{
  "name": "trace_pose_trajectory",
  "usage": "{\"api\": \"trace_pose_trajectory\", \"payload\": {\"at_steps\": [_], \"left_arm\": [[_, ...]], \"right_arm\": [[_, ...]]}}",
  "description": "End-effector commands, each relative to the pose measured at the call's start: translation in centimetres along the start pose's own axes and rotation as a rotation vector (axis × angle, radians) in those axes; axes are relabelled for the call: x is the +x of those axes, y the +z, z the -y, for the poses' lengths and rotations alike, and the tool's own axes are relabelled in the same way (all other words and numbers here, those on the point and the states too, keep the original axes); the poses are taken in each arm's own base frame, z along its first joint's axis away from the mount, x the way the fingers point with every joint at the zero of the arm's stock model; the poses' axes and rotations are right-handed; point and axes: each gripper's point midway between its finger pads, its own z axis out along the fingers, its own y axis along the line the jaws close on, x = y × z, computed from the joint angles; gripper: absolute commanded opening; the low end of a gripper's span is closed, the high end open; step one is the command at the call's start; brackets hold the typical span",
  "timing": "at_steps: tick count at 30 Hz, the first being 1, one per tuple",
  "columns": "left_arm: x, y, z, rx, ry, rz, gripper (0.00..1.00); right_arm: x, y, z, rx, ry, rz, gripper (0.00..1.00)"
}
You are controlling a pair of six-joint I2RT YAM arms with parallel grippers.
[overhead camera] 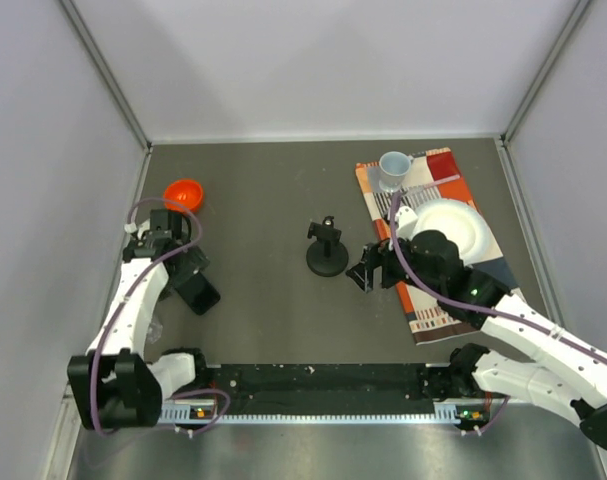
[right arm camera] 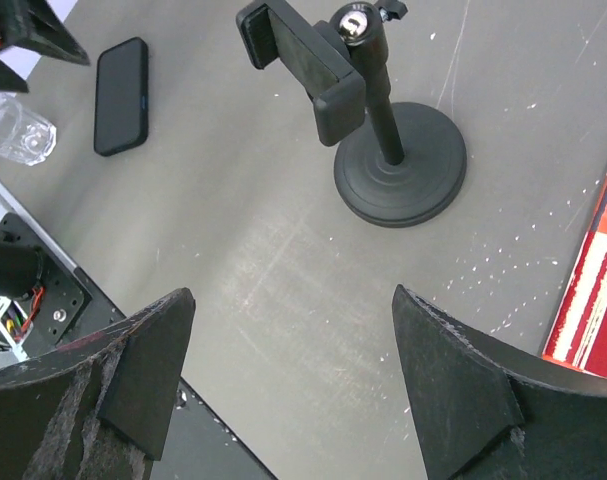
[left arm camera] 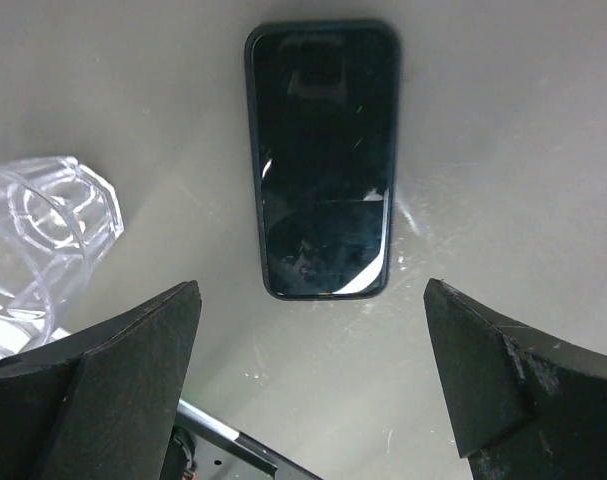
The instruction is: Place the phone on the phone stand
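Observation:
The phone (left arm camera: 323, 160) lies flat and face up on the grey table, also seen in the top view (overhead camera: 198, 293) and the right wrist view (right arm camera: 121, 95). My left gripper (left arm camera: 311, 285) hovers open over its near end, one finger (left arm camera: 143, 340) on each side, touching nothing. In the top view this gripper (overhead camera: 183, 270) is at the table's left. The phone stand (overhead camera: 326, 250) is upright in the middle, its clamp cradle (right arm camera: 298, 55) empty above the round base (right arm camera: 403, 165). My right gripper (right arm camera: 293, 291) is open and empty just right of the stand (overhead camera: 366, 272).
A clear faceted glass (left arm camera: 38, 240) stands close to the left of the phone. An orange bowl (overhead camera: 183, 193) sits at the back left. On the right, a striped cloth (overhead camera: 435, 300) carries a white plate (overhead camera: 453, 228) and a mug (overhead camera: 393, 168).

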Motion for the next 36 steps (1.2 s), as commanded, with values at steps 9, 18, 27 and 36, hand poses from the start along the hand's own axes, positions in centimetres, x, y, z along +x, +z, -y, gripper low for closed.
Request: {"api": "trace_pose_trajectory", "payload": {"at_steps": [9,18,27,36], "left_arm": [[3.6,6.0,-1.2,-0.131,-0.072,-0.161,0.99],[4.6,8.2,-0.1,-0.1,-0.111,-0.185,0.99],[4.5,8.9,-0.3,-0.108,-0.114,-0.164,0.99],[5.3,9.7,-0.3,-0.112,-0.145,-0.197,0.99]], "right_arm": [[-1.8,-1.2,-0.8,-0.052,-0.068,0.084,0.8],[-0.9,-0.9,-0.3,-0.036,-0.079,0.062,0.8],[-0.8,-1.0,0.0,-0.02,-0.075,0.058,0.8],[-0.9,-0.8,0.0,-0.009,-0.054,0.048,0.8]]}}
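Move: The phone lies flat almost under the left hand, about 11 cm below, its middle some 3 cm ahead and 1 cm to the left. The clear cup is about 9 cm back and 12 cm to the left of this hand, and the orange bowl roughly 30 cm ahead and 4 cm left. From the right hand, the phone is about 50 cm to the left, some 4 cm ahead and 20 cm lower. Straight down, some 10 cm, the left hand sinks onto the phone, quickly at first and then easing to a near stop. The wrist tips about 10 degrees so the fingers point more steeply down and turns slightly counter-clockwise. The fingers stay wide open and end astride the phone's two long edges, nearer the end towards the robot, without closing. ##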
